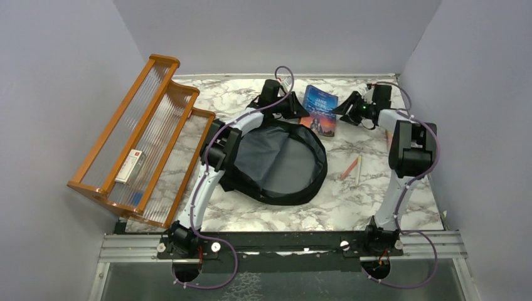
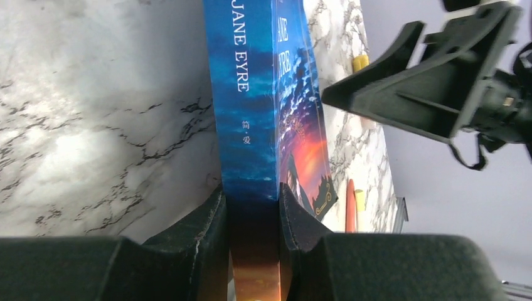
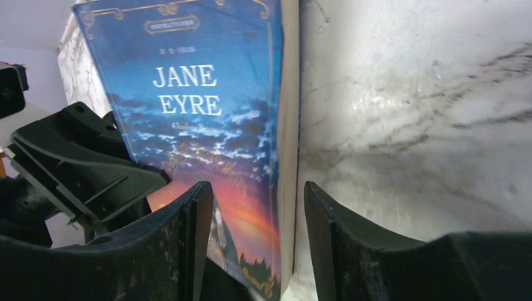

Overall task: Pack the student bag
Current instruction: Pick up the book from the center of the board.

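Note:
The student bag (image 1: 276,163), black with grey lining, lies open at the table's middle. A blue "Jane Eyre" book (image 1: 321,108) lies just beyond it. My left gripper (image 1: 300,113) is shut on the book's spine side; in the left wrist view the book (image 2: 248,94) sits clamped in that gripper (image 2: 253,207). My right gripper (image 1: 344,110) is open at the book's other side. In the right wrist view its fingers (image 3: 188,226) straddle the page edge of the book (image 3: 201,94) without closing on it.
An orange wooden rack (image 1: 144,138) with ribbed clear panels stands at the left and holds a small white box (image 1: 130,166). An orange pen (image 1: 349,168) and a pale pen (image 1: 359,170) lie right of the bag. Walls close in the back and sides.

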Robot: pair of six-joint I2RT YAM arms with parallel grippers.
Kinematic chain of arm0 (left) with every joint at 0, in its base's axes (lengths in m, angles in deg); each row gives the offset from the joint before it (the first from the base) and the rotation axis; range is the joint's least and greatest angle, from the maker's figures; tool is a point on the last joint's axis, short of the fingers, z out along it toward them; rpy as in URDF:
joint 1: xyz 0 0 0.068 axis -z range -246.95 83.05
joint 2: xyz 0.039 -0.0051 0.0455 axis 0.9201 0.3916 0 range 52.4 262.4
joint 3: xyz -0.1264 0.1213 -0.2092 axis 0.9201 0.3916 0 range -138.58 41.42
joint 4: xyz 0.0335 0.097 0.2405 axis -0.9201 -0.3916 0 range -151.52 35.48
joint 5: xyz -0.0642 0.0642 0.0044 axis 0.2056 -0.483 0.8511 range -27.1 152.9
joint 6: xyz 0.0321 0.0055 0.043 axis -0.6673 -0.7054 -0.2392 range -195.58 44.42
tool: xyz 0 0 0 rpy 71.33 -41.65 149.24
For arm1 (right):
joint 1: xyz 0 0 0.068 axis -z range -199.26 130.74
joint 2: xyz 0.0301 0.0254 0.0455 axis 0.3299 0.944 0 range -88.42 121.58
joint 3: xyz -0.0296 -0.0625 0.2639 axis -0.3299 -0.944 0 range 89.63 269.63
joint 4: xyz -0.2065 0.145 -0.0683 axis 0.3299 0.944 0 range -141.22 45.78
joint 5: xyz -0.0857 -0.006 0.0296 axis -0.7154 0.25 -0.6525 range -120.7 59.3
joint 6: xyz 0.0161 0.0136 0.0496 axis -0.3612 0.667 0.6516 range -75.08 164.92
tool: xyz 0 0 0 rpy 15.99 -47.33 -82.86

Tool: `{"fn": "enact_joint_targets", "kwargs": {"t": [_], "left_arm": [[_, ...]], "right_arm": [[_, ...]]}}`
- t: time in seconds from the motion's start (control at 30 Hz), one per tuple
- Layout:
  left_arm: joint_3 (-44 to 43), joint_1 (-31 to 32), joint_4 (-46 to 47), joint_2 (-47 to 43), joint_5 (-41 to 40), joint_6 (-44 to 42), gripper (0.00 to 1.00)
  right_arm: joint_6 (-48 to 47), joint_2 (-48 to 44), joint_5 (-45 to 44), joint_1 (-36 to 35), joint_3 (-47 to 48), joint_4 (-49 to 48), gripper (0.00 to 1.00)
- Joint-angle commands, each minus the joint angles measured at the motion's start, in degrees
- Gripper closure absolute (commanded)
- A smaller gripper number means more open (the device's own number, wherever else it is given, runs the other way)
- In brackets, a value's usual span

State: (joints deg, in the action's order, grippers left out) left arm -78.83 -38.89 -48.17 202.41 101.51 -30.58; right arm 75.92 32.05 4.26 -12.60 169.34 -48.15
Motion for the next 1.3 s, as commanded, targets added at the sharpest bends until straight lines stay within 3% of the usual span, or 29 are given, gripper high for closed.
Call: {"fn": "enact_joint_targets", "kwargs": {"t": [0.0,0.17,0.37,0.5,0.9,1.27], "left_arm": [[-3.31,0.42,4.27,-10.26,3.35,-6.94,1.00],[-4.83,0.23,-1.11,-16.15,0.49,-14.09,1.00],[-11.10,-0.97,-12.01,-20.19,0.23,-22.75,1.00],[-10.63,-3.50,-17.82,-24.90,0.97,-29.33,1.00],[8.64,-6.78,-31.46,-51.15,-5.70,-59.37,1.00],[25.84,-6.83,-38.57,-71.25,3.72,-77.17,1.00]], "right_arm": [[0.36,-11.93,-9.29,0.08,-5.59,-5.55,0.37],[-1.32,-21.49,-12.15,-0.03,-11.49,-9.54,0.30],[-5.36,-29.85,-9.26,-2.00,-13.89,-13.28,0.26],[-8.89,-35.00,-6.75,-4.67,-14.32,-15.82,0.23],[-14.72,-40.72,16.72,-10.59,-9.65,-24.95,0.21],[-29.22,-40.18,29.81,-18.10,3.53,-15.90,0.15]]}}
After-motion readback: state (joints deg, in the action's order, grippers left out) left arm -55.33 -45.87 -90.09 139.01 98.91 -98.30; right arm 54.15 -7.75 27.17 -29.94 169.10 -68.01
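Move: The left hand already grips the Jane Eyre book by its spine, the book's middle about 6 cm to its right and 2 cm ahead. The open student bag lies some 12 cm left and 18 cm back of that hand, about 4 cm lower. From the right hand, the book's middle is about 8 cm left, 1 cm ahead and 3 cm below; the orange pen is roughly 21 cm straight back and 5 cm below. Keeping its pinch on the spine, the left hand lifts the book some 28 cm, nearly straight up at first, then swings left and finally back towards the bag, rolling so that the far end of the book comes up while its fingers tip downward. The right hand, free of any grip, opens wider and rises about 37 cm beside the book, drawing left and back as its fingers tip steeply upward from their downward slant and swing counter-clockwise towards the book. ##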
